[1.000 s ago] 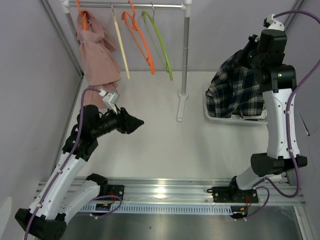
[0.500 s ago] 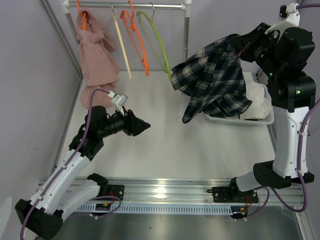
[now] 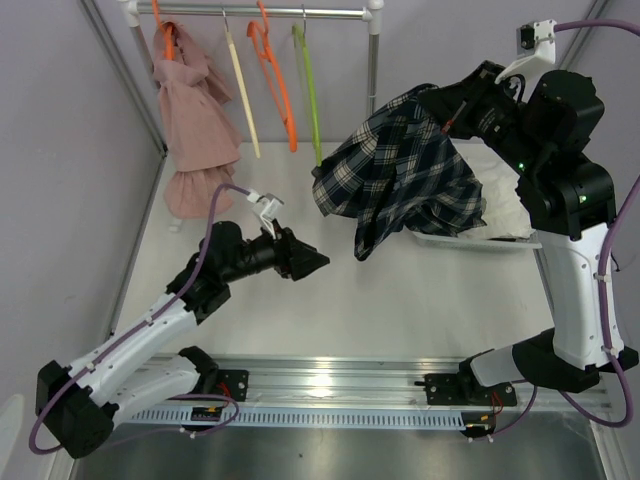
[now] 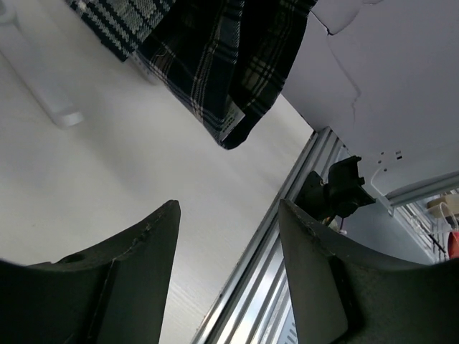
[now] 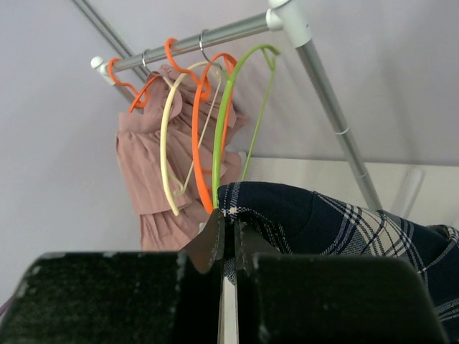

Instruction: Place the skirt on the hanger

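The dark plaid skirt (image 3: 395, 170) hangs in the air right of the rack, pinched at its top edge by my right gripper (image 3: 447, 105), which is shut on it. In the right wrist view the gripper (image 5: 231, 223) clamps the skirt's top edge just below the green hanger (image 5: 221, 122). The green hanger (image 3: 308, 90), an orange one (image 3: 275, 75) and a cream one (image 3: 240, 90) hang bare on the rail. My left gripper (image 3: 318, 262) stands open and empty over the table, left of the skirt's lower edge (image 4: 215, 64). Its jaws (image 4: 228, 208) frame bare table.
A pink garment (image 3: 195, 130) hangs on another orange hanger at the rack's left end. The rack's upright pole (image 3: 372, 60) stands just behind the skirt, its white foot (image 4: 50, 97) on the table. A white bin (image 3: 495, 235) with pale cloth sits at the right.
My right arm lifted the skirt out of the bin and carried it left toward the rack. My left arm moved right, its jaws a little wider.
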Tool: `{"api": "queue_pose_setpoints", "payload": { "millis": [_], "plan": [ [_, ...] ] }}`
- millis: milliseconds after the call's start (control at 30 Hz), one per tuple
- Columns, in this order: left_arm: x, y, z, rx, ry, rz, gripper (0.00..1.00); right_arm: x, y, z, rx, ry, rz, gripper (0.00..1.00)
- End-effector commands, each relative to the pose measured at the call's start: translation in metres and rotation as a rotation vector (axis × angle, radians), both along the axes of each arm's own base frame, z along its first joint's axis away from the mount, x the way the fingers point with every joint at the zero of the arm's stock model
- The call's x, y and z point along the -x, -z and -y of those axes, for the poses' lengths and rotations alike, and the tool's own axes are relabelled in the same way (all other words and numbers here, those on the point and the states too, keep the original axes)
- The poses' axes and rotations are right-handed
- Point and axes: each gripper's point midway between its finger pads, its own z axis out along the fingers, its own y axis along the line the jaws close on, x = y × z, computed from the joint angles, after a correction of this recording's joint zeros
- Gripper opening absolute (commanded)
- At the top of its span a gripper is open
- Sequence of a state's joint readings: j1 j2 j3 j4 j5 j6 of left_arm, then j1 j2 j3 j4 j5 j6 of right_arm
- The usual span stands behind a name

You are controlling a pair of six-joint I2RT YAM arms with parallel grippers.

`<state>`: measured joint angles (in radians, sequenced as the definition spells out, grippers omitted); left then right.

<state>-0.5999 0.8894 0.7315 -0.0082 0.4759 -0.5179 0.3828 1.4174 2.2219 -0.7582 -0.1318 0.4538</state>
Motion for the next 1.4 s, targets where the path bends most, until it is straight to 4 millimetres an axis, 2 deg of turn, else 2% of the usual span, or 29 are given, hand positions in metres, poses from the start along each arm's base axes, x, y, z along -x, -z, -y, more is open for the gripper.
{"api": "queue_pose_setpoints", "payload": {
  "millis": [0,133,167,200,267,300,400,633,967,1233,1367],
  "plan": [
    [-0.009,-0.015,0.023,0.111,-0.048,0.018,0.62,0.016,-0.040,0.001,-0.049,0.004,0.139,0.00],
    [-0.014,-0.005,0.051,0.114,-0.104,-0.034,0.62,0.018,-0.040,0.001,-0.043,0.009,0.139,0.00],
    [-0.009,-0.002,0.060,0.115,-0.092,-0.046,0.62,0.018,-0.038,0.001,-0.041,0.009,0.135,0.00],
    [-0.020,0.003,0.064,0.109,-0.148,-0.057,0.62,0.018,-0.038,0.001,-0.038,0.009,0.134,0.00],
    [-0.020,0.007,0.072,0.115,-0.183,-0.081,0.62,0.020,-0.037,0.002,-0.036,0.008,0.133,0.00],
    [-0.028,0.010,0.073,0.129,-0.237,-0.094,0.62,0.020,-0.036,0.001,-0.035,0.006,0.131,0.00],
    [-0.034,0.015,0.076,0.158,-0.286,-0.122,0.62,0.022,-0.034,0.002,-0.028,0.004,0.127,0.00],
    [-0.037,0.000,0.076,0.219,-0.310,-0.097,0.62,0.025,-0.032,0.004,-0.014,0.008,0.125,0.00],
    [-0.050,0.027,0.088,0.181,-0.366,-0.189,0.62,0.027,-0.033,0.003,-0.014,-0.001,0.132,0.00],
    [-0.053,0.031,0.109,0.203,-0.345,-0.218,0.61,0.027,-0.031,0.001,-0.011,-0.013,0.128,0.00],
    [-0.056,0.031,0.114,0.209,-0.362,-0.228,0.61,0.027,-0.029,0.002,-0.003,-0.013,0.125,0.00]
  ]
}}
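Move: The plaid skirt hangs from the right hand's shut fingers. Its lowest corner is about 8 cm to the left hand's right, 4 cm ahead and 4 cm lower. The skirt's left-hand corner is some 8 cm ahead of the left hand, 2 cm right and 2 cm higher; the green hanger hangs around 25 cm ahead, 2 cm left and 15 cm up. From the right hand, that lowest corner lies 7 cm back, 8 cm left and 34 cm below. Bringing its open fingers right up to the skirt's hanging lower edge, the left hand travels about 10 cm right with a dip, eases forward about 5 cm, then sinks and goes a little farther right, ending some 7 cm lower. Its wrist turns about 20 degrees counter-clockwise and tips downward. The right hand keeps its pinch and holds the skirt up, nearly still. ##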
